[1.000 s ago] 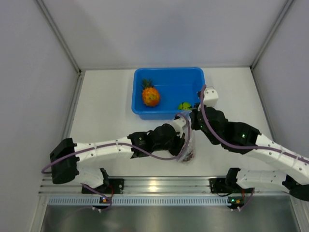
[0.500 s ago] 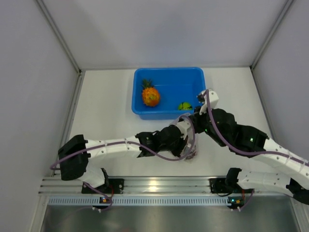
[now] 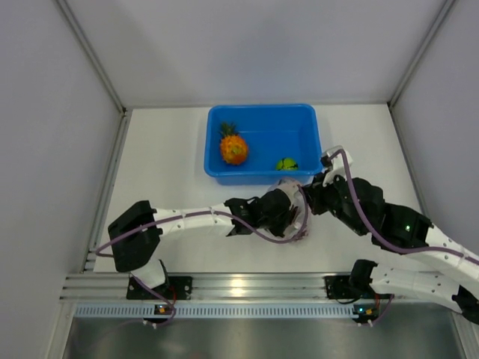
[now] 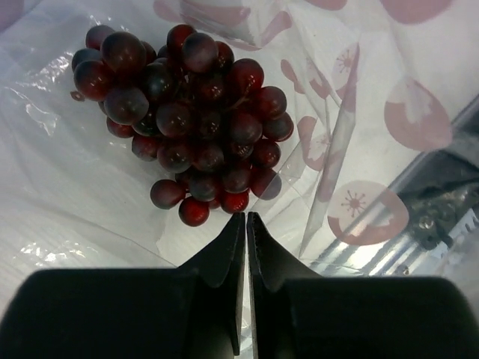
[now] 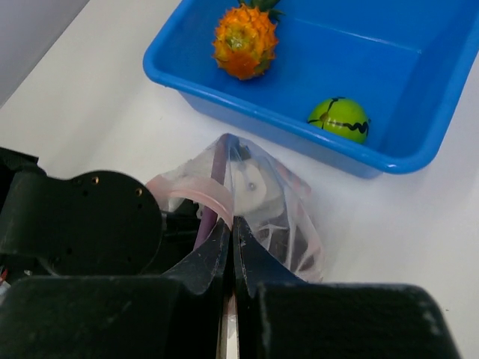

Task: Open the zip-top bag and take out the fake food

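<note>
The zip-top bag (image 3: 300, 226) lies on the table just in front of the blue tub (image 3: 217, 173). My left gripper (image 4: 245, 217) is shut on the bag's clear film (image 4: 352, 127), with the dark purple grape bunch (image 4: 187, 112) inside the bag just beyond its tips. My right gripper (image 5: 231, 221) is shut on the bag's top edge by the pink zip strip (image 5: 191, 191). The bag (image 5: 288, 206) bulges up between the two grippers. The orange pineapple (image 3: 233, 148) and the green round fruit (image 3: 285, 163) lie in the tub.
The blue tub's near wall (image 5: 247, 105) is right behind the bag. The left wrist housing (image 5: 75, 224) sits close against the right gripper. White enclosure walls stand left, right and back. An aluminium rail (image 3: 239, 284) runs along the near edge.
The right gripper has moved a little, still at the bag's top edge. The left arm has stretched further right, and the bag has shifted slightly right.
</note>
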`<move>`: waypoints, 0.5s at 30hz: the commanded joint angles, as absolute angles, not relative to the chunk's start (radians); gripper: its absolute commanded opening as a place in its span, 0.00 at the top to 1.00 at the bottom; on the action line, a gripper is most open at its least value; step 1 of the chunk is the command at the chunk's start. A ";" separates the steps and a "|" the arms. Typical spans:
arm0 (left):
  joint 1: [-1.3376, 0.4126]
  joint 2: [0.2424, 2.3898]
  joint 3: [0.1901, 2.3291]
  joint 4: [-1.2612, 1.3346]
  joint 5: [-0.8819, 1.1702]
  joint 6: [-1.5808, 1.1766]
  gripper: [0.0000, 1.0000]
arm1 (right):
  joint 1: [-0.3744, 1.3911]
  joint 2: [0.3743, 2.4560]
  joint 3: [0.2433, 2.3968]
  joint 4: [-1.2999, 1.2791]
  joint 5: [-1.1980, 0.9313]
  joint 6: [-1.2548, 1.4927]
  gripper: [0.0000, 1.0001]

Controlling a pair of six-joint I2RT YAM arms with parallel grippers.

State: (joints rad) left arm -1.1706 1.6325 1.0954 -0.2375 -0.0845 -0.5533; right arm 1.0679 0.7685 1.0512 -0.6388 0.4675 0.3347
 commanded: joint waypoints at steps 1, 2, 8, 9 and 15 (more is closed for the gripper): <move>-1.120 1.677 1.123 -0.316 -0.086 -0.641 0.89 | 1.065 0.707 1.030 -0.577 0.451 0.376 1.00; -1.115 1.690 1.138 -0.316 -0.086 -0.659 0.85 | 1.063 0.689 1.019 -0.586 0.453 0.391 1.00; -1.112 1.755 1.215 -0.314 -0.104 -0.732 0.56 | 1.063 0.626 0.963 -0.653 0.456 0.448 1.00; -1.111 1.766 1.236 -0.316 -0.126 -0.748 0.51 | 1.063 0.615 0.947 -0.669 0.462 0.457 1.00; -1.111 1.845 1.299 -0.314 -0.155 -0.799 0.36 | 1.065 0.549 0.911 -0.707 0.448 0.505 1.00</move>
State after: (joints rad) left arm -1.1416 1.8069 1.2469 -0.3004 -0.0994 -0.7124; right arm 1.0634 0.5793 0.9077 -0.6853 0.4934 0.4534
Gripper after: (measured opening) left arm 0.638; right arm 0.007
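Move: Inside the bag, the grapes lie about 4 cm right of the left hand, 3 cm ahead and 4 cm below its nearly shut fingertips. From the right hand, which already holds the bag's rim, they are some 23 cm down, 4 cm ahead and 1 cm left. For the left hand the green fruit is roughly 19 cm straight ahead and 6 cm lower, the blue bin's middle 28 cm ahead, 8 cm left and 5 cm lower. Opening its fingers from almost shut to about two thirds, the left hand eases down, forward and to the right, about 4 cm in all, towards the grapes inside the bag, turning some 10 degrees counter-clockwise. Meanwhile the right hand keeps its pinch on the rim and carries it right and down, and a little back, roughly 4.5 cm. ##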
